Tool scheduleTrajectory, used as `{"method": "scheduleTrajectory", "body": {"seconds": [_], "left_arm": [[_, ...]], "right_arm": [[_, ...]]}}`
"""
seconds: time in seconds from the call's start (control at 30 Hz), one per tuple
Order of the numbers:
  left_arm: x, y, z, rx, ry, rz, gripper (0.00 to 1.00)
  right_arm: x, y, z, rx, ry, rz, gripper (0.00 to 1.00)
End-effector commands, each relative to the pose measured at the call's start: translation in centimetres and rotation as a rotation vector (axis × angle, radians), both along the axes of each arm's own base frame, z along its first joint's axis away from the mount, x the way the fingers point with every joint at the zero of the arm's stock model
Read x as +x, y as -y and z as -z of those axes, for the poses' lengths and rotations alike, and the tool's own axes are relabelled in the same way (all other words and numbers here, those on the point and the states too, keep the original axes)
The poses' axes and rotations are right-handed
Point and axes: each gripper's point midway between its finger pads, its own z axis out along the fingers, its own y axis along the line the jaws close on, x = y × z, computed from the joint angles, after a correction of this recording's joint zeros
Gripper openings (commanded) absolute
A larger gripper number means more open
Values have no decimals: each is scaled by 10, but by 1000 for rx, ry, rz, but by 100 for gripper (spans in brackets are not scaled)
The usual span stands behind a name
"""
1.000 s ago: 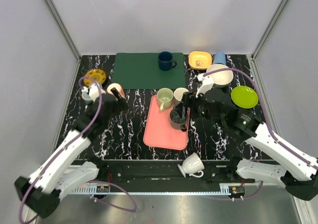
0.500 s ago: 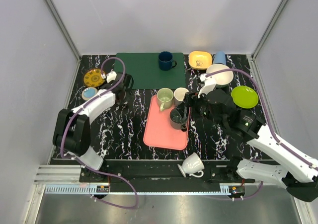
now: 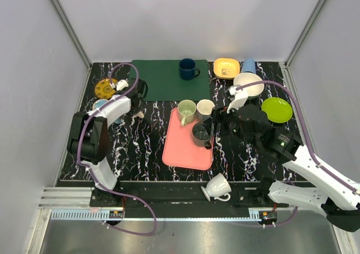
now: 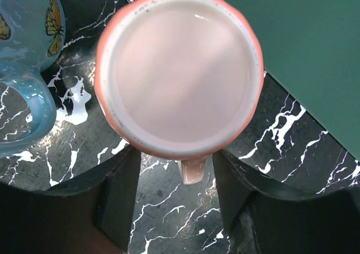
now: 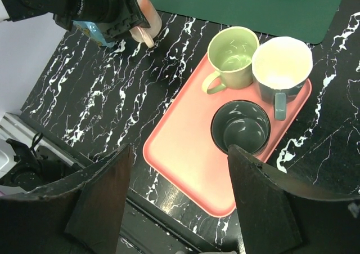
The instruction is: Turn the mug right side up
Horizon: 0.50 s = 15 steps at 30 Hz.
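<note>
A salmon-pink mug point(image 4: 179, 74) stands on the black marble table beside the green mat, flat pale base up and handle toward the camera. My left gripper point(image 4: 175, 195) is open just above it, one finger on each side of the handle, touching nothing. In the top view the left gripper point(image 3: 137, 104) covers most of the mug. In the right wrist view the mug point(image 5: 148, 17) peeks out under it. My right gripper point(image 5: 180, 152) is open and empty, hovering over the pink tray point(image 5: 180, 147).
On the tray stand a green mug point(image 5: 233, 51), a white mug point(image 5: 281, 62) and a dark grey mug point(image 5: 241, 127). A blue butterfly mug point(image 4: 22, 68) sits just left of the pink mug. A navy mug point(image 3: 187, 68), bowls, plates and a tipped white mug point(image 3: 216, 186) lie around.
My left arm has come down toward the rear, and its gripper has settled over the pink mug. The right arm has barely moved.
</note>
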Motion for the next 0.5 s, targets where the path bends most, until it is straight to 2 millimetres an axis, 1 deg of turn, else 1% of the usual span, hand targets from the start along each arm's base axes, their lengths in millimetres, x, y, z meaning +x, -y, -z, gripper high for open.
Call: {"method": "scheduleTrajectory", "body": {"seconds": [0.0, 0.17, 0.23, 0.27, 0.33, 0.37, 0.47], "left_arm": [[20, -7, -20, 4, 83, -39, 55], [24, -8, -24, 0, 97, -28, 50], [25, -9, -25, -1, 96, -26, 45], [26, -9, -25, -2, 98, -25, 37], [25, -9, -23, -5, 94, -24, 27], [24, -9, -24, -6, 93, -23, 20], [23, -9, -23, -9, 92, -20, 13]], "right_arm": [[4, 2, -5, 3, 40, 18, 74], [5, 0, 3, -6, 27, 18, 74], [6, -1, 3, -4, 27, 19, 74], [6, 0, 5, -6, 25, 20, 74], [6, -1, 5, -5, 23, 20, 74], [6, -1, 6, -8, 21, 20, 74], [6, -2, 8, -10, 15, 23, 74]]}}
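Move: The overturned orange mug has its handle already between the left hand's half-open fingers; its body is centred about 5 cm ahead and 3 cm to the left, roughly level. The blue mug stands some 14 cm to the hand's left and 2 cm ahead. The green mat's middle is around 17 cm ahead and 15 cm right, 4 cm lower. From the right hand, the orange mug lies roughly 24 cm ahead, 35 cm left and 24 cm below. Almost in place, easing only about 1 cm forward and left, the left hand shuts its fingers from a little over half open to nearly closed and pinches the orange mug's handle from both sides, the wrist hardly turning. Meanwhile the empty right hand sinks about 1.5 cm above the tray, fingers staying open. ##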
